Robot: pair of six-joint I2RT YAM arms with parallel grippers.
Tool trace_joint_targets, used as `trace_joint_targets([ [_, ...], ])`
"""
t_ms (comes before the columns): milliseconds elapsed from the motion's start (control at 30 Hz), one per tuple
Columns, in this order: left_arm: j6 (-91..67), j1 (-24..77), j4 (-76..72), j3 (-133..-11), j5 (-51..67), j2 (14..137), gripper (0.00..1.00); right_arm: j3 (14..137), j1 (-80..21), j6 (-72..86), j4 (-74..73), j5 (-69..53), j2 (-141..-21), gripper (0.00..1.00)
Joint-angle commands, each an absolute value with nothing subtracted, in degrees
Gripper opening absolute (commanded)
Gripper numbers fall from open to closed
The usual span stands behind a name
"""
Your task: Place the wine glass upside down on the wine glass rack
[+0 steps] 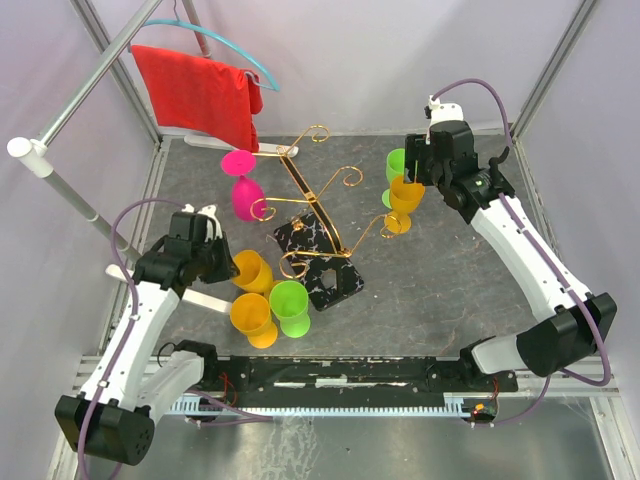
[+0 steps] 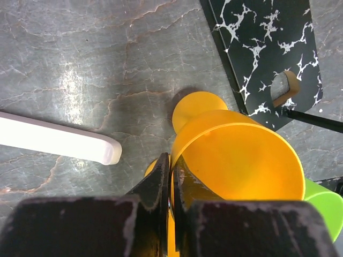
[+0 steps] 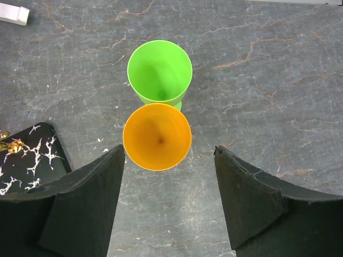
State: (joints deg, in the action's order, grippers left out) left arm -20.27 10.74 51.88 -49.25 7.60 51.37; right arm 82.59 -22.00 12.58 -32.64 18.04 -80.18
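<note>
My left gripper (image 2: 171, 160) is shut on the rim of an orange wine glass (image 2: 236, 160), one finger inside the bowl and one outside. From above, that left gripper (image 1: 215, 250) sits at the orange wine glass (image 1: 252, 270), left of the rack's black marbled base (image 1: 322, 262). The gold wire wine glass rack (image 1: 310, 195) stands mid-table with a pink glass (image 1: 243, 192) hanging upside down on it. My right gripper (image 3: 169, 155) is open above an upright orange glass (image 3: 157, 136) and a green one (image 3: 159, 72).
A second orange glass (image 1: 252, 315) and a green glass (image 1: 290, 305) stand close to the held one. A white strip (image 2: 59, 142) lies on the table to its left. A red towel (image 1: 200, 90) hangs on a hanger at the back left, beside a metal pole (image 1: 60, 185).
</note>
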Motion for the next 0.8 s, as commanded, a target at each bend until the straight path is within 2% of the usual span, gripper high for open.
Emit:
trace_joint_targets([
  [0, -19.7, 10.9, 49.9, -54.3, 7.0, 50.5, 0.03, 82.8, -21.9, 12.4, -31.0, 18.5, -78.4, 0.75],
  [267, -13.1, 10.9, 56.9, -71.4, -10.5, 54.0, 0.03, 83.5, -21.8, 11.8, -31.6, 18.1, -78.8, 0.75],
  [467, -7.3, 10.9, 56.5, -81.5, -20.7, 55.6, 0.03, 83.7, -21.9, 11.7, -31.9, 17.8, -78.9, 0.74],
  [633, -0.9, 10.9, 53.9, -88.5, -24.2, 57.9, 0.03, 84.0, -21.9, 11.5, -31.9, 17.9, -79.2, 0.74],
  [767, 1.3, 10.9, 44.5, -89.4, -20.9, 57.1, 0.03, 83.9, -21.8, 12.6, -30.5, 16.0, -79.4, 0.72],
])
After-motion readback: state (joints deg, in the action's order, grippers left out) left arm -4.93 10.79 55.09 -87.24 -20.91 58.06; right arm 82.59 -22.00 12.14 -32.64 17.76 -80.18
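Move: The orange glass is already pinched by the left fingers on the left of its rim. The rack's top bar has its middle about 11 cm ahead of that hand, 17 cm right and 12 cm above. The hung pink glass is roughly 18 cm ahead, 4 cm right and 4 cm up. About 8 cm below the hand stand the other orange glass, 11 cm back and 6 cm right, and a green glass, 8 cm back and 12 cm right. From the right hand, the bar's middle is some 8 cm back, 24 cm left, 2 cm lower. The pinched orange glass goes mostly straight up, some 22 cm, in the left hand's shut fingers, swinging out left and a little forward, away from the standing glasses and the rack's side. On the way the wrist tips the fingers up from their steep downward point by about 30 degrees, raises the hand's left side and turns slightly counter-clockwise. ##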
